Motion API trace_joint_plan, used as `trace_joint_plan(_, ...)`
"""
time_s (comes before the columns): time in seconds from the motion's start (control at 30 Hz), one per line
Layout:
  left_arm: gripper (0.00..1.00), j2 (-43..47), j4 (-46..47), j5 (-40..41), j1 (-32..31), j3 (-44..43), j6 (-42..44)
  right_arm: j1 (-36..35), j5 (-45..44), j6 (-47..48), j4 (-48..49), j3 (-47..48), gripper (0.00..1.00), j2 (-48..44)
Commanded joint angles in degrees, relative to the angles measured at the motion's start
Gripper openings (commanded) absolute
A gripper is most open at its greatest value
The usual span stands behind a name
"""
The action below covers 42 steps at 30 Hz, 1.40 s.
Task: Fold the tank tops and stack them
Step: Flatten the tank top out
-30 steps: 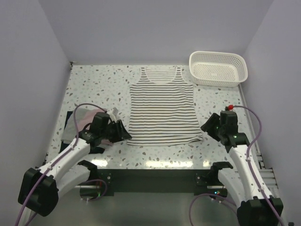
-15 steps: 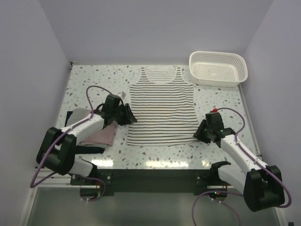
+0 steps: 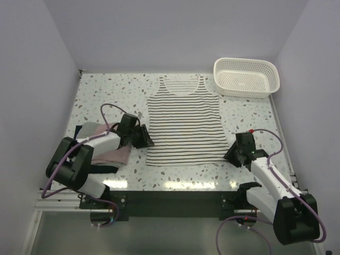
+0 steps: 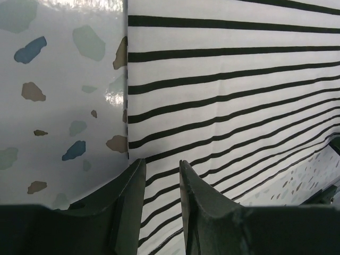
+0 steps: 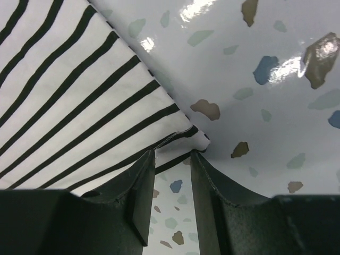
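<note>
The white tank top with black stripes (image 3: pixel 183 125) lies spread flat mid-table, straps toward the far side. My left gripper (image 3: pixel 144 137) is low at its left side near the hem. In the left wrist view that gripper (image 4: pixel 161 162) stands open, with the striped cloth (image 4: pixel 239 95) showing in the gap. My right gripper (image 3: pixel 232 154) is at the hem's right corner. Seen from the right wrist, it (image 5: pixel 172 153) is open, and the corner of the cloth (image 5: pixel 79 106) lies at its tips. A pink tank top (image 3: pixel 114 154) and a dark one (image 3: pixel 101 168) lie heaped at the left.
A white lattice basket (image 3: pixel 246 91) stands at the far right corner of the speckled table (image 3: pixel 106 90). Walls close in the table on the left, back and right. The heap of tops lies right beside my left arm.
My left gripper moved from the hem's left corner up along the striped top's left edge. My right gripper dropped to the hem's right corner. Both pairs of jaws narrowed.
</note>
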<state>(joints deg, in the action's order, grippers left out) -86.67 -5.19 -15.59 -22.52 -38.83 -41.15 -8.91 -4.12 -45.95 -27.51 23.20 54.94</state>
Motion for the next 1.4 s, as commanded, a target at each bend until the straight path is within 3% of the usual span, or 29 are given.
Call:
trace_joint_plan(0.0, 0.36, 2.38, 3.43, -0.92, 0.37, 2.17, -1.56, 0.91, -3.96, -1.59, -5.01, 1.84, 0.37, -2.19)
trace_joint_plan(0.17, 0.39, 8.18, 0.89, -0.14, 0.37, 1.04, -1.57, 1.70, -7.04, 2.08, -10.27, 9.99, 0.39, -4.22)
trace_joint_plan(0.27, 0.43, 8.63, -2.19, 3.20, 2.12, -3.79, -0.43, 0.57, 2.57, 5.08, -6.71, 13.44, 0.37, -3.70)
trace_joint_plan(0.33, 0.44, 6.88, -2.37, 2.76, 4.58, -8.62, -0.34, -10.46, -0.60, 2.81, -5.10, 14.85, 0.38, -2.30)
trace_joint_plan(0.37, 0.44, 4.08, -2.11, 3.11, 6.60, -12.72, 0.10, -16.26, -8.46, -0.16, -4.93, 17.90, 0.39, 1.19)
trace_joint_plan(0.4, 0.44, 2.14, -2.45, 5.81, 7.31, -15.20, 0.54, -26.24, -11.06, -1.41, -4.92, 19.85, 0.40, 3.57)
trace_joint_plan(0.5, 0.43, -7.43, -2.99, 6.11, 9.25, -25.92, 3.35, -37.89, -15.81, -3.00, -3.87, 27.93, 0.40, 15.34)
trace_joint_plan(0.6, 0.43, -16.49, -2.55, 6.46, 9.60, -34.45, 5.10, -44.68, -17.85, -2.39, -2.12, 36.28, 0.39, 25.78)
trace_joint_plan(0.73, 0.42, -28.78, -5.34, 7.86, 10.30, -44.65, 6.86, -49.62, -18.29, -0.90, -0.45, 46.82, 0.38, 37.15)
trace_joint_plan(0.87, 0.40, -34.16, -3.51, 5.75, 10.57, -49.05, 9.59, -53.75, -19.78, 0.42, 0.53, 54.20, 0.36, 45.59)
trace_joint_plan(1.07, 0.40, -36.20, -2.54, 4.70, 11.89, -50.73, 10.74, -58.50, -21.63, 1.92, -1.14, 62.92, 0.33, 55.96)
trace_joint_plan(1.37, 0.40, -36.11, -1.66, 3.47, 11.98, -50.47, 10.65, -62.72, -23.74, 1.48, -4.65, 68.82, 0.32, 63.18)
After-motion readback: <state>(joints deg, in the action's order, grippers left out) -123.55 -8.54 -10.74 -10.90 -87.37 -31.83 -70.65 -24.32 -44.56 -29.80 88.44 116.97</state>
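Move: The tank top's left armhole corner lies about 28 cm ahead of the left gripper, 3 cm to its left and 1 cm below; the neckline is some 34 cm ahead and 15 cm to the right. For the right gripper, the hem's left corner is about 37 cm left, 2 cm back and 1 cm down. The hem's right corner is almost under its fingers, roughly 1 cm ahead and 1 cm right; the pink top sits some 53 cm left, 10 cm ahead. After a last short slide back, lift the left gripper about 10 cm, swing it some 25 cm forward along the tank top's left side and lower it just short of the armhole corner. Slide the right gripper slightly right at its hem corner, lift it clear, then sweep left along the hem and sink towards the left hem corner, turning counter-clockwise some 50 degrees. Keep both part-open. ##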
